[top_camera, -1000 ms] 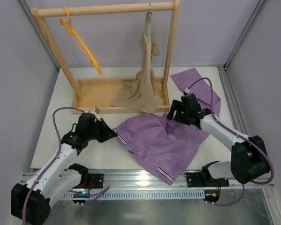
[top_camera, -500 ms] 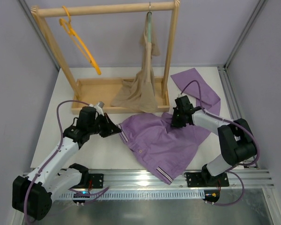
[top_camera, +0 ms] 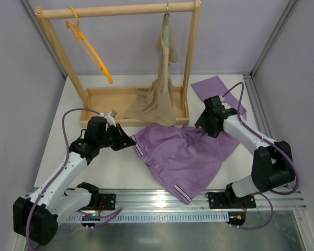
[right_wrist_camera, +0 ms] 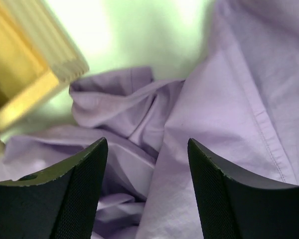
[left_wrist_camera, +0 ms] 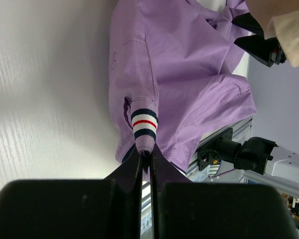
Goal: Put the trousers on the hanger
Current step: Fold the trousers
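Note:
The lilac trousers point(top_camera: 183, 154) lie crumpled on the white table in front of the rack, one leg trailing to the back right. My left gripper point(top_camera: 132, 142) is shut on the waistband's left corner; the left wrist view has the striped band point(left_wrist_camera: 144, 124) pinched at the tips of that gripper point(left_wrist_camera: 145, 152). My right gripper point(top_camera: 201, 125) stands open just above the folds at the trousers' far edge. In its wrist view the gripper point(right_wrist_camera: 147, 144) has only loose fabric point(right_wrist_camera: 224, 99) below its fingers. The orange hanger point(top_camera: 89, 47) hangs from the rail's left end.
The wooden rack point(top_camera: 120, 9) stands at the back with a tray base point(top_camera: 102, 99). A beige garment point(top_camera: 159, 99) hangs on a grey-green hanger at its right end and pools into the tray. The rack's base corner point(right_wrist_camera: 35, 74) is close to my right gripper.
My right gripper narrowed a little over the trousers' far folds and drew back slightly to the right. My left gripper carried the waistband corner a little rightward and away.

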Robot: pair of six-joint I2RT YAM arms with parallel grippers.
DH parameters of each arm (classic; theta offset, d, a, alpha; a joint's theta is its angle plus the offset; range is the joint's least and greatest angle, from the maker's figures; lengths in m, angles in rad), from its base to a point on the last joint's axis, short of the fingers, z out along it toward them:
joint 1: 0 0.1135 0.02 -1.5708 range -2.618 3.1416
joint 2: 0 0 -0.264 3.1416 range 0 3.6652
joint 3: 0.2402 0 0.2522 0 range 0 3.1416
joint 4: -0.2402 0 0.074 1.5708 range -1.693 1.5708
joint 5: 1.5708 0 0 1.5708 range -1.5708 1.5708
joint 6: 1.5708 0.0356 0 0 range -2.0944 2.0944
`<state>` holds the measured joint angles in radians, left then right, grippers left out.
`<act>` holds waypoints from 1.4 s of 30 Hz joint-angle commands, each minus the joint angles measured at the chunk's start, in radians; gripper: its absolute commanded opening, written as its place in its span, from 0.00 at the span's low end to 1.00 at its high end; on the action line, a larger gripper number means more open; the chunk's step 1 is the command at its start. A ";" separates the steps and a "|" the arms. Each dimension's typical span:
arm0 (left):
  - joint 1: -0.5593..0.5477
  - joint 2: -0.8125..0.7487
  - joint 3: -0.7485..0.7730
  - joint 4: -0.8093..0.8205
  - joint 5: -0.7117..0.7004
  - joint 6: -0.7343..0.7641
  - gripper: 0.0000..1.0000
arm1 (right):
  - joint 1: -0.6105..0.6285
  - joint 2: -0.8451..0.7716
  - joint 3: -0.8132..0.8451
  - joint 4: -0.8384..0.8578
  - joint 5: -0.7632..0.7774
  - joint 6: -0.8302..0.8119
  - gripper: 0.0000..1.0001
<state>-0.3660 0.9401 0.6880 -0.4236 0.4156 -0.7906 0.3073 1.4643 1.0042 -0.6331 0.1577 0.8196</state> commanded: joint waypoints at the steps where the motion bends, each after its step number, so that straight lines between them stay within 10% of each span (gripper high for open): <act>1: 0.002 -0.023 0.002 0.029 0.026 0.016 0.00 | -0.037 0.033 0.077 -0.071 0.023 0.139 0.68; 20: 0.002 0.003 -0.012 0.051 0.028 0.011 0.00 | -0.074 0.352 0.249 -0.171 -0.072 0.300 0.66; 25: 0.002 0.003 -0.004 0.051 0.026 0.017 0.00 | -0.105 0.398 0.251 -0.108 -0.064 0.260 0.31; 27: 0.002 -0.003 0.004 0.040 0.023 0.024 0.00 | -0.120 0.375 0.261 -0.109 -0.026 0.211 0.04; 42: 0.002 0.020 0.137 0.017 -0.104 0.047 0.00 | -0.165 -0.139 0.429 -0.379 0.442 -0.002 0.04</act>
<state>-0.3660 0.9527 0.7464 -0.4347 0.3466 -0.7689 0.1467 1.4174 1.4235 -0.9081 0.4351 0.8463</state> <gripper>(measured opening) 0.019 0.046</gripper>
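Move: The fold of trousers my open right hand will shut on lies about 7 cm below it, 2 cm ahead and 1 cm to its right. The rack tray's near right corner is some 6 cm ahead and 5 cm left of that hand, and the far trouser leg lies roughly 18 cm ahead and 9 cm right. From my left hand, already holding the striped corner, the fold is about 11 cm ahead, 31 cm right and 15 cm lower. I edge my right hand forward over the trousers, ease it back as it sinks about 7 cm, turning clockwise and pointing its fingers steeper, and pinch the fold. Then I lift it some 20 cm, carrying it about 9 cm right and slightly forward, and tilt the fingertips outward by roughly 30 degrees. My left hand keeps its pinch on the striped corner almost in place. ##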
